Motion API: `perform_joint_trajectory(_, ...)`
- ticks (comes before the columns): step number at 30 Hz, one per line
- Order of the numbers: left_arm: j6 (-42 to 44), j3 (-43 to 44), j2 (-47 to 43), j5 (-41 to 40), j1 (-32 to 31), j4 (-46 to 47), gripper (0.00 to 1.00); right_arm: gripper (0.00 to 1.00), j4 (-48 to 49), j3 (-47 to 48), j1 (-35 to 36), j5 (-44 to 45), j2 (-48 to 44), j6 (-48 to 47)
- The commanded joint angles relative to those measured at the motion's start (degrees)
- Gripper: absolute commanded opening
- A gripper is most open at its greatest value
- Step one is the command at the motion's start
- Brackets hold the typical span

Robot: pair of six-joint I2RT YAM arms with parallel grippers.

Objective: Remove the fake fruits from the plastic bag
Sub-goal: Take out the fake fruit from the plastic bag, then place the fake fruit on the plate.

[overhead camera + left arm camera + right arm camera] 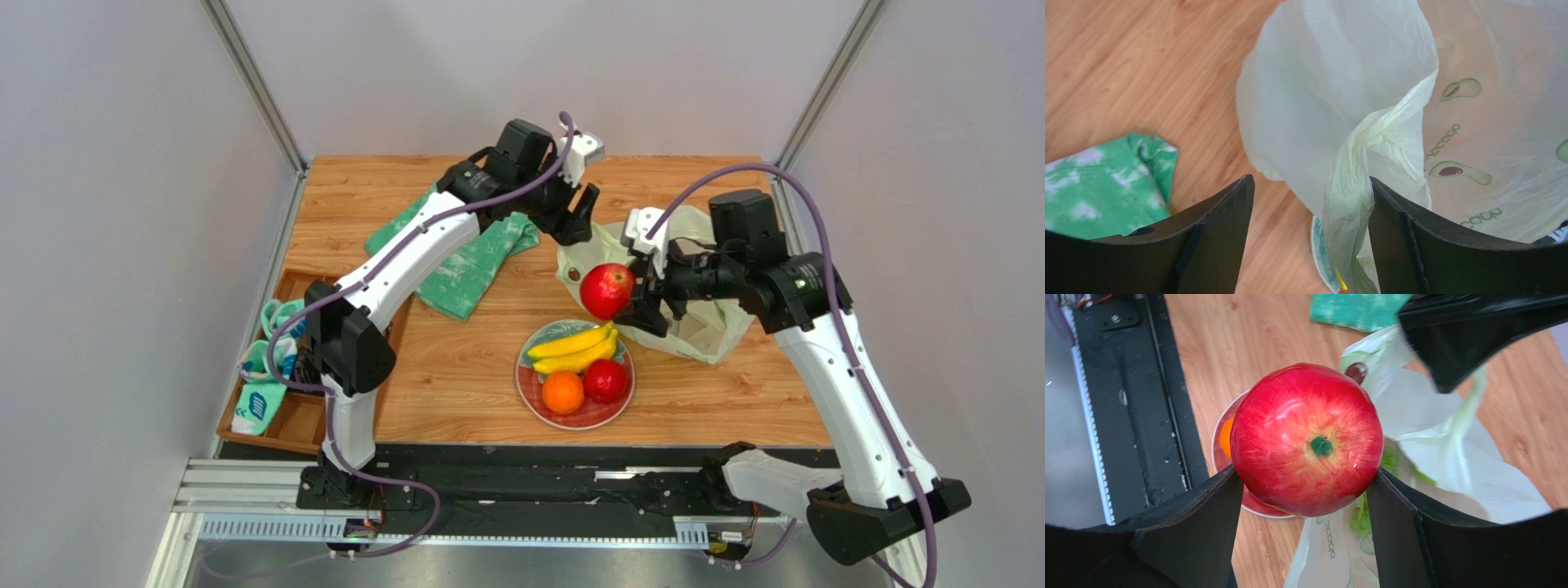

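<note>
The pale yellow-green plastic bag [693,321] lies at the right of the table, mouth towards the plate. My right gripper [633,294] is shut on a red apple [1308,438], held above the gap between bag and plate. Green grapes [1360,519] show inside the bag [1444,459] below it. My left gripper [1310,180] is open at the bag's far left edge; a twisted handle strand [1352,184] hangs between its jaws, against the right finger. On the red plate [529,390] lie a banana bunch [572,348], an orange [563,392] and a red fruit [606,381].
A green-and-white cloth [472,267] lies left of the bag, under the left arm. A wooden tray [298,423] with small teal items sits at the table's left edge. Grey walls close in on both sides.
</note>
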Motion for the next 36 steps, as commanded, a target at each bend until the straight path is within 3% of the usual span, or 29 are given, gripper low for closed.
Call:
perform_joint_trajectory(1,2.03,-1.46,-9.51,-2.01,3.27,-0.13,0.76,0.56,-2.39,0.39,6.25,0.35,5.06,-4.36)
perform_joint_trajectory(6,4.14,-7.53,-18.48,-4.83,7.22,-0.65,0.77,0.56,-1.60,0.65,16.27,3.16,10.95,-9.81)
perform_joint_trajectory(14,6.69,-17.29,-28.32,-6.33,10.39,-0.92,0.77,0.55,-3.70,1.88,21.48,5.97,24.82,-17.46)
perform_joint_trajectory(21,6.08,-20.63,-31.14,-5.18,11.36,-0.74,0.77,0.55,-7.49,5.66,26.74,7.73,33.98,-20.98)
perform_joint_trajectory(36,4.84,-22.39,-32.29,-3.16,11.80,-0.30,0.77,0.58,-1.78,-0.05,31.50,14.06,37.42,-17.03)
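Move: The right hand, already gripping a red apple, has the plate's middle about 26 cm below, roughly 4 cm to its left and 1 cm back. On it, the orange lies some 6 cm left and 4 cm back of the hand, the plated red apple 2 cm back with no sideways offset, the bananas 4 cm left and 3 cm ahead. For the open left hand, the plate is around 15 cm back, level sideways and 21 cm down. The right hand lowers its apple some 20 cm, swinging left over the plate's rim; the left retreats leftward. ##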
